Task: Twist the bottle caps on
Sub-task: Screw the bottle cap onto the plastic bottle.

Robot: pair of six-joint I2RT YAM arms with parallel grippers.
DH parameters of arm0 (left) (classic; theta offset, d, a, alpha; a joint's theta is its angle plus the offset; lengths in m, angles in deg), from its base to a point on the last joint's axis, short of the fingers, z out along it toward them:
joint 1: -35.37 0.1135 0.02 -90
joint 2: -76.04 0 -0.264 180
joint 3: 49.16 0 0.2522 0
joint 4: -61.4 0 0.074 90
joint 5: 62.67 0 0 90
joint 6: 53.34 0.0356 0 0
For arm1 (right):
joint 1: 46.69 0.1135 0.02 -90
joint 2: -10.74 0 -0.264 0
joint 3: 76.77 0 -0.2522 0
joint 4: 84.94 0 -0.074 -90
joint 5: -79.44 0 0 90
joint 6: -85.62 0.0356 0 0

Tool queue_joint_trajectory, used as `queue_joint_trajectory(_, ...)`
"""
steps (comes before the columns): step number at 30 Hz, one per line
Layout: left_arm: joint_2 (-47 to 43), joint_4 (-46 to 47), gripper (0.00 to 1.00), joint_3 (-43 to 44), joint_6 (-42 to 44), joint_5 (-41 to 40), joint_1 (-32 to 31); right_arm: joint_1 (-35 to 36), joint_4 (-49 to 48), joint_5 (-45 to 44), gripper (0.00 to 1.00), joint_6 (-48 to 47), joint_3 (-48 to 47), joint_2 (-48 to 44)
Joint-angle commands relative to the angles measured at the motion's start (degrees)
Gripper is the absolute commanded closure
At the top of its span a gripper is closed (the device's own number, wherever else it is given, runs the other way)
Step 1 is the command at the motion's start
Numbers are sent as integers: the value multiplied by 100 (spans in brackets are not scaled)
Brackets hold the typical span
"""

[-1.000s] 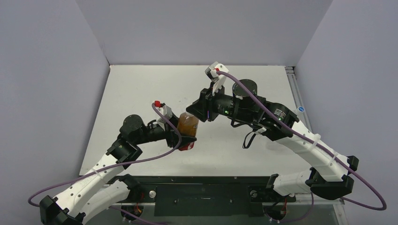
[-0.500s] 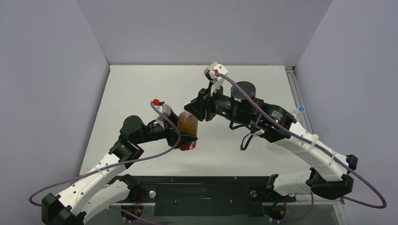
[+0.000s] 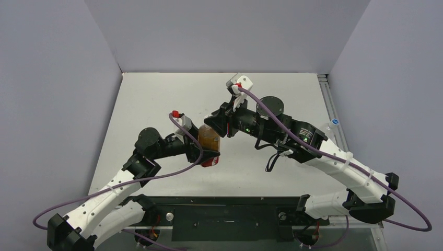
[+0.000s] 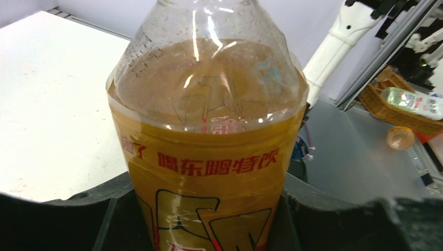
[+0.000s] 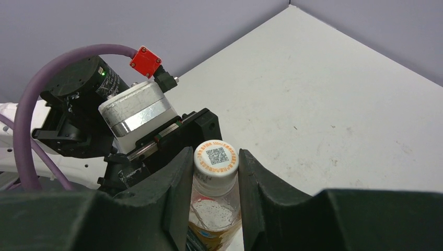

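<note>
My left gripper [image 3: 208,155] is shut on the amber bottle [image 3: 209,140] low on its body and holds it upright above the table. In the left wrist view the bottle's yellow label with red lettering [image 4: 209,172] fills the frame, with a black jaw against each side. The plain white cap [image 5: 216,159], printed with a QR code, sits on the bottle's neck. My right gripper [image 5: 215,168] is shut on the cap, one finger pressed to each side. From above, the right gripper [image 3: 212,124] covers the bottle's top and hides the cap.
A small blue-and-white round thing [image 3: 335,123] shows at the table's right edge behind the right arm. Off the table, the left wrist view shows a wicker basket [image 4: 412,117] holding a bottle. The left gripper's body [image 5: 137,112] stands close behind the cap.
My right gripper has stayed at the bottle's top, and its wrist has turned a little. The left gripper and the bottle have stayed put.
</note>
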Motion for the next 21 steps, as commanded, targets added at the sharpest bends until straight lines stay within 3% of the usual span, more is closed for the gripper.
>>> queue_joint_trajectory(1,-96,37,100,515,658,-407,-7,244,537,390,93,-17,126,219)
queue_joint_trajectory(8,-35,-630,100,581,1512,-640,-15,243,552,80,65,121,-93,213)
queue_joint_trajectory(10,-33,-682,100,548,1638,-692,-12,245,551,14,52,140,-125,222)
queue_joint_trajectory(12,-33,-763,100,536,1772,-726,-16,245,550,3,44,161,-158,217)
queue_joint_trajectory(16,-45,-957,100,526,2006,-791,-31,228,589,42,31,218,-241,180)
queue_joint_trajectory(21,-169,-1112,100,453,2168,-971,-72,119,830,223,24,313,-475,126)
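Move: The white cap sits on the bottle's neck, already pinched between the right fingertips, right at that hand point; the brown bottle's middle is about 9 cm below it and roughly 3 cm back. The left gripper already holds the bottle around its label, its middle some 3 cm above that hand point, with the cap about 12 cm up and 3 cm ahead. Nothing else stands near. Spread the right fingers wide to let go of the cap and sink that hand about 3.5 cm over the bottle's neck, easing slightly back. Meanwhile keep the left grip on the bottle and carry it some 3 cm forward and 2 cm down, tilting the wrist about 15 degrees so that the bottle's top leans back and to the right. ##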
